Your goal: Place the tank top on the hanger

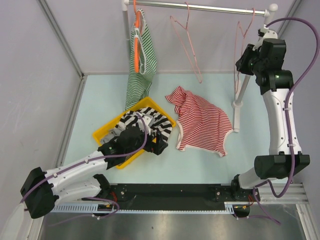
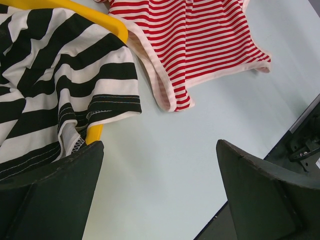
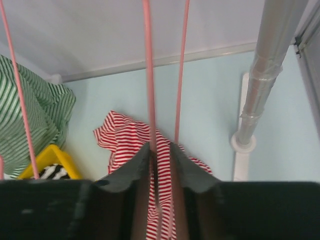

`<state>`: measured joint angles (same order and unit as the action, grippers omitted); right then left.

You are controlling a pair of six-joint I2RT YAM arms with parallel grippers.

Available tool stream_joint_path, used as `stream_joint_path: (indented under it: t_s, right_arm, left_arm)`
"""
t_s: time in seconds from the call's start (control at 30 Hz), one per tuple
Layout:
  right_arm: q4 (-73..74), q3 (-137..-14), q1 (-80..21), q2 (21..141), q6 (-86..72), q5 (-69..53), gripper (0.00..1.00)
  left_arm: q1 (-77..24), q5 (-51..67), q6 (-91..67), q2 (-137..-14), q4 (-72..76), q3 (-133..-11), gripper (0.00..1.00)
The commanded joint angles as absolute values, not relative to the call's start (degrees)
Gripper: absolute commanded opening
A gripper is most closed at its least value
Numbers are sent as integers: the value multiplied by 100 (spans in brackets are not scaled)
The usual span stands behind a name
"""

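Note:
The tank top [image 1: 202, 122] lies crumpled on the table, red and white stripes with pale trim; it also shows in the left wrist view [image 2: 195, 40] and under the right wrist [image 3: 125, 142]. The hanger [image 3: 147, 75], thin pink wire, hangs at the right end of the rail [image 1: 243, 27]. My right gripper [image 3: 160, 145] is raised to it [image 1: 241, 62], jaws drawn in narrow with the two pink wires between them, one against each finger. My left gripper [image 2: 160, 150] hovers low beside the yellow bin [image 1: 156, 145], wide open with nothing in it, the top's hem just ahead of it.
A yellow bin [image 1: 107, 131] holds a black-and-white striped garment [image 1: 150, 120]. On the rail [image 1: 200, 7] hang a green striped top on an orange hanger [image 1: 141, 60] and another pink hanger [image 1: 186, 40]. The rack's post [image 1: 240, 95] stands right of the tank top.

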<state>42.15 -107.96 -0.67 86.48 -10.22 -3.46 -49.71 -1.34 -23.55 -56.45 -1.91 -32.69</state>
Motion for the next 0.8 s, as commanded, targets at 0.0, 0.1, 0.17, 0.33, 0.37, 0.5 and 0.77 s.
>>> stream_joint_path:
  t_s: [0.0, 0.1, 0.17, 0.33, 0.37, 0.5, 0.77]
  right_arm:
    - [4104, -10977, -79, 8692, -993, -308, 17]
    - [4122, -11161, -132, 8745, -1011, -255, 0]
    - [4192, -11433, -167, 8798, -1002, -176, 0]
    - [4219, -11952, -334, 8920, -1002, -9, 0]
    - [4245, -12127, -360, 8947, -985, -9, 0]
    - [4342, -12357, -527, 8965, -923, 157, 0]
    - [4316, -11155, -1080, 7992, -853, 615, 0]
  left_arm:
    - [-4931, -158, -2461, -5599, -105, -3243, 99]
    - [-4931, -149, -2461, -5590, -114, -3252, 99]
    - [-4931, -158, -2470, -5581, -132, -3252, 99]
    - [-4931, -150, -2470, -5581, -123, -3217, 99]
    - [-4939, -158, -2470, -5581, -114, -3217, 99]
    - [-4931, -158, -2470, -5590, -97, -3199, 99]
    - [-4931, -123, -2487, -5599, -79, -3164, 99]
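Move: The right hand's part-open fingers already straddle the near arm of the right-hand hanger, which hangs almost edge-on from the rail; its middle is some 13 cm ahead, 3 cm right and 5 cm lower. The second hanger is about 14 cm ahead and 20 cm left, the rack post 12 cm ahead and 11 cm right. The tank top lies flat some 39 cm below, 9 cm left and 2 cm back. From the left hand, that right-hand hanger is about 36 cm ahead, 35 cm right and 20 cm up. Nearly still at first, the right hand shuts its fingers and pinches the near arm of the right-hand hanger. Then it rises quickly by about 7 cm to lift the hook off the rail, fingertips tipping up nearly 10 degrees, and swings some 4 cm left, away from the post, easing slightly down and back at the end with its grip kept. ##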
